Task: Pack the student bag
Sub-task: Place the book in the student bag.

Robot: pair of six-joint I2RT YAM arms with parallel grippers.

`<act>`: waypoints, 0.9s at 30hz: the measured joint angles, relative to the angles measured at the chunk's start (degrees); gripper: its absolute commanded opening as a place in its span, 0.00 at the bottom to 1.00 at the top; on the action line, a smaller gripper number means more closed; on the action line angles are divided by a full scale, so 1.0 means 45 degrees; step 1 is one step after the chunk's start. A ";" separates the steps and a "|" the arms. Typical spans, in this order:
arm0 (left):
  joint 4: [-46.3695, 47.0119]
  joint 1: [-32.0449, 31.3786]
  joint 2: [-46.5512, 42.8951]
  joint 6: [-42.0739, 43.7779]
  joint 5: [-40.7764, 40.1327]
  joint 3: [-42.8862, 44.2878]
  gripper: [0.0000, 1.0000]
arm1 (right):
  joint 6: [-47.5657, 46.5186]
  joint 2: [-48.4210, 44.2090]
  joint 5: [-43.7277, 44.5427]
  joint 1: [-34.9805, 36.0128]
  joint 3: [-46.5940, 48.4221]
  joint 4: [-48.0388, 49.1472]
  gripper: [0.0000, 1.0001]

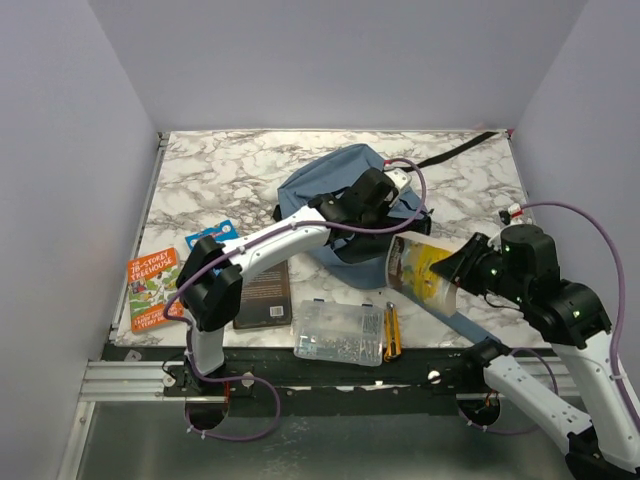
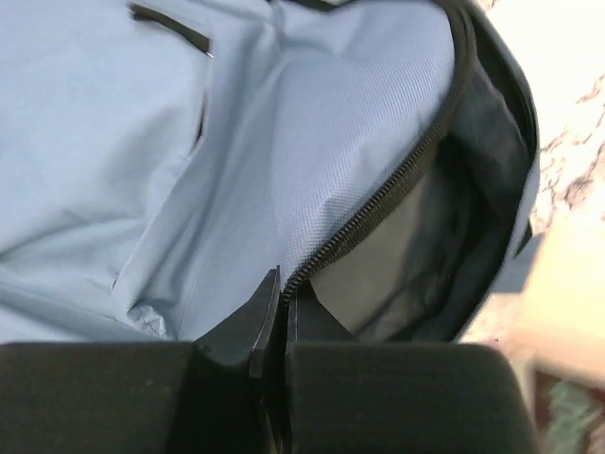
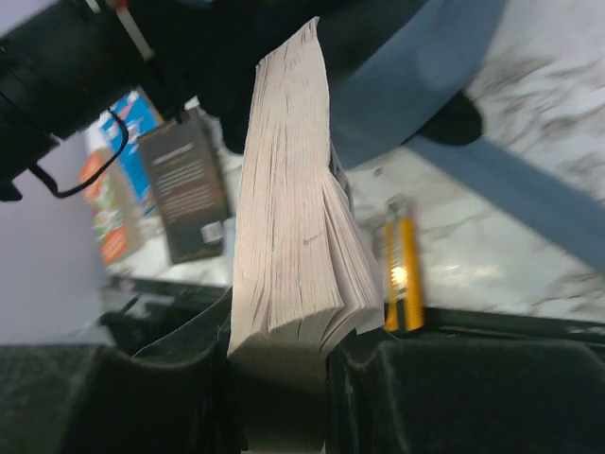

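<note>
The student bag (image 1: 318,190), a blue-grey fabric backpack, lies at the middle of the marble table. My left gripper (image 1: 392,208) reaches over it. In the left wrist view its jaws (image 2: 282,288) are shut on the bag's zipper edge (image 2: 378,194), with the open dark compartment (image 2: 435,255) to the right. My right gripper (image 1: 468,266) is shut on a thick paperback book (image 1: 422,270) held in the air just right of the bag. In the right wrist view the book's page edges (image 3: 284,189) stand up out of the gripper (image 3: 279,350).
Near the front edge lie a clear plastic box (image 1: 338,332), a yellow utility knife (image 1: 391,333), a dark book (image 1: 263,290) and an orange book (image 1: 153,288). A blue card (image 1: 222,232) sits behind them. A black strap (image 1: 460,150) trails toward the back right.
</note>
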 measured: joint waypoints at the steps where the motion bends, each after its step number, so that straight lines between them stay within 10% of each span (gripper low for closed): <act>1: 0.0010 0.0000 -0.0204 -0.0092 -0.0175 -0.0005 0.00 | 0.0529 -0.0083 -0.0631 0.0000 -0.0131 0.0083 0.01; 10: 0.0733 0.0005 -0.2827 -0.0831 -0.0583 -0.0947 0.00 | 0.5780 -0.0816 -0.3599 0.0015 -0.4056 0.4337 0.00; 27: 0.2764 0.0291 -0.4051 -0.1069 -0.0005 -0.3162 0.00 | 1.1715 -0.0884 -0.3468 -0.1967 -0.8408 1.0452 0.00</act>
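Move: My right hand holds the book high, with the bag's mouth about 14 cm ahead, 11 cm to its left and 18 cm below. The orange cutter lies some 10 cm left and 3 cm back of that hand, the clear case about 22 cm left and 4 cm back, both some 22 cm down. My left hand already pinches the zipper lip over the mouth, whose middle is about 8 cm below, 3 cm back and 3 cm to the right. With my left hand I keep the zipper lip pinched and lift it about 8 cm, easing left. Holding the book fast, I swing my right hand left, then drive it forward and down with a slight return to the right, rolling it some 50 degrees left side up to feed the book's leading end under the raised lip into the mouth. ##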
